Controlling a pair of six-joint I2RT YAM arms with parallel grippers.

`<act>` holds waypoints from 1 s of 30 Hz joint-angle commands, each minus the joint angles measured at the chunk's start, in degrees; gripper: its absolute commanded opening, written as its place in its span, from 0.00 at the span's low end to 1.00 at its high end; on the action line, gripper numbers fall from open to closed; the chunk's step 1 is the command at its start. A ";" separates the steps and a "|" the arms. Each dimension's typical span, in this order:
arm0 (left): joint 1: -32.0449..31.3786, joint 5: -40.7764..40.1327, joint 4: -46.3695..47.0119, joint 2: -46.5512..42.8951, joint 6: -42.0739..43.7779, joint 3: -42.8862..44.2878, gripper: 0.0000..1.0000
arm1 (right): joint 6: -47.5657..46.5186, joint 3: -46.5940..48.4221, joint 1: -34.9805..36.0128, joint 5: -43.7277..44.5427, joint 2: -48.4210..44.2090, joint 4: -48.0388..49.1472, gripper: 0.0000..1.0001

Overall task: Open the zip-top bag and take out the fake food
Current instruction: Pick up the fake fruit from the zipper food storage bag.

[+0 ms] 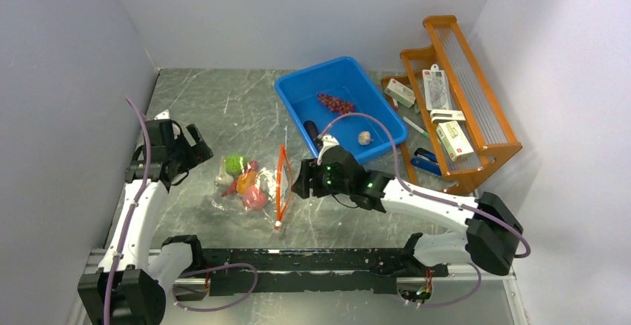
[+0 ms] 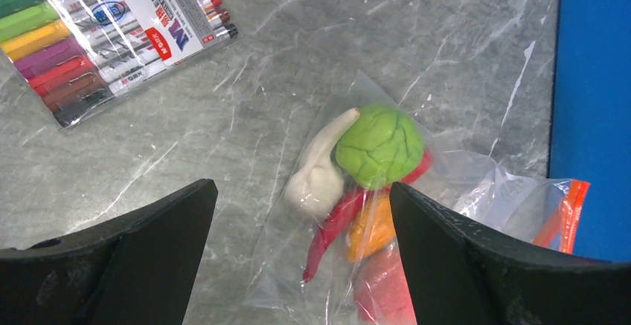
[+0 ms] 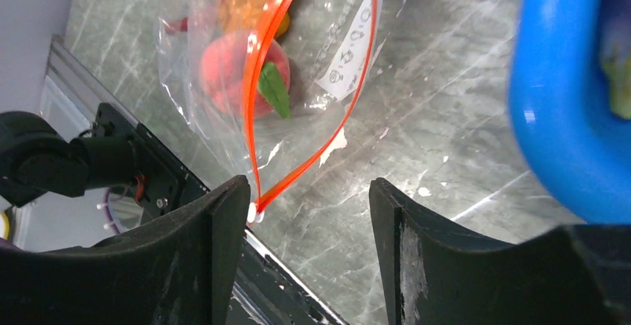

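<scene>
The zip-top bag point(image 1: 249, 187) lies on the grey table between my two grippers, its red-orange zip strip point(image 1: 281, 180) parted and facing right. Inside it I see fake food: a green ball point(image 2: 379, 145), a beige bulb point(image 2: 320, 176), a red chilli point(image 2: 335, 224), an orange piece point(image 2: 372, 224) and a pink-red peach point(image 3: 231, 72). My left gripper point(image 2: 301, 191) hovers open over the bag's closed end. My right gripper point(image 3: 309, 191) is open just right of the bag's mouth, with part of the zip strip between its fingers. The zip's white end point(image 3: 255, 211) sits by its left finger.
A blue bin point(image 1: 312, 70) behind the right gripper holds dark red grapes point(image 1: 336, 103), a beige piece point(image 1: 364, 137) and a dark piece point(image 1: 310, 128). A wooden rack point(image 1: 476, 124) with boxes stands at the right. A marker pack point(image 2: 111, 27) lies near the left gripper.
</scene>
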 commanded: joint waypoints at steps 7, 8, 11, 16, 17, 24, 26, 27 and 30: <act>0.29 -5.01 -0.65 1.29 -1.42 0.12 0.98 | 5.28 4.40 3.27 5.46 10.09 4.25 0.47; 0.24 -4.24 -0.14 0.96 -1.24 -0.17 0.98 | 5.32 4.76 3.28 5.58 10.87 4.69 0.46; 0.29 -3.43 0.08 0.98 -0.95 -0.30 0.99 | 5.66 6.58 3.26 5.62 13.25 4.97 0.44; 0.24 -2.15 0.28 2.08 -0.77 -0.24 0.98 | 5.89 8.36 3.26 3.43 17.22 7.80 0.40; 0.24 -2.00 0.29 2.24 -0.69 -0.24 0.98 | 5.78 8.67 3.30 2.87 18.09 8.67 0.39; 0.24 -0.20 0.81 3.52 -0.26 -0.50 0.98 | 7.43 11.62 3.27 -2.87 24.05 12.24 0.37; 0.24 0.17 0.88 4.05 -0.24 -0.52 0.97 | 8.59 10.78 3.30 -5.77 24.62 15.56 0.37; 0.27 0.52 0.97 4.29 -0.17 -0.60 0.97 | 9.26 10.15 3.23 -6.97 24.89 17.47 0.37; 0.24 1.59 1.08 5.40 -0.14 -0.63 0.97 | 10.44 9.13 3.27 -10.10 25.52 20.69 0.38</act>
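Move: Inside the open bag, the peach lies about 13 cm to the right hand's left, 1 cm ahead and some 9 cm lower. The orange-edged bag mouth is between them, roughly 5 cm left and 3 cm ahead of that hand, 6 cm below it; the orange pepper sits 15 cm left and 5 cm ahead, the cabbage 18 cm left and 11 cm ahead, both about 9 cm down. From the left hand, the peach is around 10 cm right, 8 cm back and 11 cm below. Reaching some 9 cm to its left, the right hand sinks about 5 cm, mostly early on, then carries its fingertips to the bag's open mouth and towards the peach. Its fingers narrow from over half open to about a third, without shutting on anything. The left hand, wide open and empty, lowers by about 2 cm over the bag's far-left side. ##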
